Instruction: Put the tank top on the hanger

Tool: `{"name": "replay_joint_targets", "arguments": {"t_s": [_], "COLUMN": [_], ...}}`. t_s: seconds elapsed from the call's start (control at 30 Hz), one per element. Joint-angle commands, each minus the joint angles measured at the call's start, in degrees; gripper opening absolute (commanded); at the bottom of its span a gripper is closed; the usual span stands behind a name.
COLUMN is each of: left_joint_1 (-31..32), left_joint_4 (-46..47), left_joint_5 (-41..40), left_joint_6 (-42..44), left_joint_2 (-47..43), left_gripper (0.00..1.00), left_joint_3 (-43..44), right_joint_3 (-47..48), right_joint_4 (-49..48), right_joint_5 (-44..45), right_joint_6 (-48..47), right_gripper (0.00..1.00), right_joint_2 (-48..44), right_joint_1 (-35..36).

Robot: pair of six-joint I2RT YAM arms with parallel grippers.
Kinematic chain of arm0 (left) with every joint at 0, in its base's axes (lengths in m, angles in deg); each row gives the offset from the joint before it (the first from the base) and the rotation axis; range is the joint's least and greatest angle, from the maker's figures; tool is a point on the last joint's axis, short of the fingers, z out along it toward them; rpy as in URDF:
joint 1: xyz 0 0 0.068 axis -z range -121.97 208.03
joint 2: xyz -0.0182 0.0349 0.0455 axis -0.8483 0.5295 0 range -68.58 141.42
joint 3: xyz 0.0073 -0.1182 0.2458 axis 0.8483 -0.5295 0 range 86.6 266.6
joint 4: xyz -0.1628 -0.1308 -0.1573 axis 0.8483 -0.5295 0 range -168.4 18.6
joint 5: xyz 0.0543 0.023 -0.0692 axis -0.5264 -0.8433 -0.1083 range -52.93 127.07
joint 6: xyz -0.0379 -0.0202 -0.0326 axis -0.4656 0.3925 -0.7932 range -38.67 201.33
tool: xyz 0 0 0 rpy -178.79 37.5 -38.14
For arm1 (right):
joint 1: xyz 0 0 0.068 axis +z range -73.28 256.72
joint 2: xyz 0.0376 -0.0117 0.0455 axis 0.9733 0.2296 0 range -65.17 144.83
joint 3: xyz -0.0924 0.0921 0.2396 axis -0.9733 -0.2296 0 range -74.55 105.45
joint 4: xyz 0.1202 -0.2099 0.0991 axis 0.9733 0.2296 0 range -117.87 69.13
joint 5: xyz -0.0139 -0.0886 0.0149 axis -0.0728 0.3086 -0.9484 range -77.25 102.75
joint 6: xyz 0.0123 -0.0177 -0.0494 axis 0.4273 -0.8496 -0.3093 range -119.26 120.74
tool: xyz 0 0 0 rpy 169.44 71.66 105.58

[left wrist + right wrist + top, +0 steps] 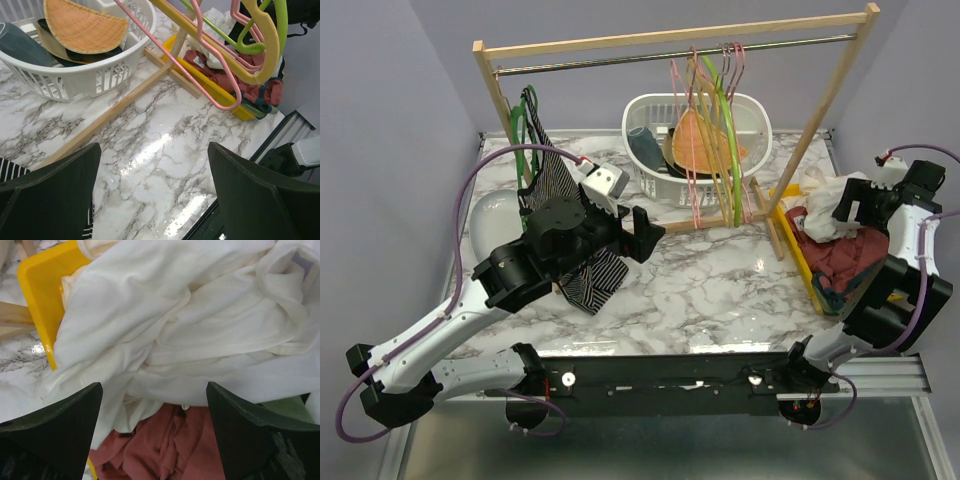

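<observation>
The white tank top (pixel 817 198) lies crumpled on top of the clothes pile in the yellow bin (pixel 800 255) at the right. In the right wrist view it (pixel 175 315) fills the upper frame. My right gripper (pixel 845 205) hovers just above it, open and empty (pixel 154 386), jaws wide over the white fabric and a red garment (pixel 170 450). Thin pink wire hangers (pixel 692 130) hang on the rail; one shows in the left wrist view (pixel 200 85). My left gripper (pixel 642 232) is open and empty above the marble (pixel 154 148), left of the rack's base.
A white laundry basket (pixel 650 182) with a wicker item stands behind the wooden rack base (pixel 705 222). Lime-green and yellow hangers (pixel 720 120) hang beside the pink ones. A dark green hanger (pixel 520 140) holds a striped garment (pixel 588 275) under the left arm.
</observation>
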Motion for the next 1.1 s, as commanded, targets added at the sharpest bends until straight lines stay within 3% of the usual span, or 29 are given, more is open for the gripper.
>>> {"name": "replay_joint_targets", "arguments": {"t_s": [0.0, 0.2, 0.33, 0.43, 0.47, 0.67, 1.03, 1.07], "left_joint_1": [-0.8, -1.6, -1.8, -2.0, -2.1, -2.4, -2.7, -2.7], "left_joint_4": [1.9, 2.4, 2.6, 2.8, 2.8, 2.9, 3.3, 3.3], "left_joint_5": [1.3, 2.5, 2.7, 2.9, 2.9, 3.3, 4.2, 4.2], "left_joint_6": [-1.7, -2.0, -2.2, -2.4, -2.4, -2.6, -3.2, -3.1], "left_joint_2": [0.3, 1.6, 1.6, 1.2, 1.1, -0.1, -3.3, -3.4], "left_gripper": [0.99, 0.99, 0.99, 0.99, 0.99, 0.99, 0.99, 0.99], "left_joint_3": [-1.6, -1.5, -1.7, -2.2, -2.4, -3.2, -4.7, -4.8], "right_joint_3": [1.2, 3.5, 4.0, 3.3, 2.8, -0.4, -3.5, -3.7], "right_joint_4": [-3.9, -4.3, -4.0, -3.9, -3.9, -4.4, -1.9, -1.6], "right_joint_5": [1.2, 1.0, 0.9, 0.2, -0.3, -1.7, -6.3, -7.8], "right_joint_6": [0.2, 0.9, 0.6, 0.2, 0.2, -0.6, -4.6, -5.0], "right_gripper": [0.91, 0.82, 0.70, 0.52, 0.37, 0.03, 0.01, 0.07], "right_joint_2": [3.8, 8.3, 9.3, 9.4, 9.3, 6.3, -6.6, -7.0], "right_joint_1": [-0.3, -0.1, 0.2, 0.3, 0.3, 0.3, 0.3, 0.3]}}
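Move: The middle of the white tank top lies about 5 cm ahead of the right hand, 2 cm to its right and 5 cm below, with its near edge right under the open fingers. The red clothes lie roughly 9 cm back, straight behind and 7 cm below; the rack's right foot is about 17 cm left and 3 cm ahead. From the left hand the white tank top is some 18 cm ahead, 45 cm right and 26 cm below. The right hand sinks about 4 cm, easing forward, shuts fully on the white top's near edge, then lifts 5 cm. ##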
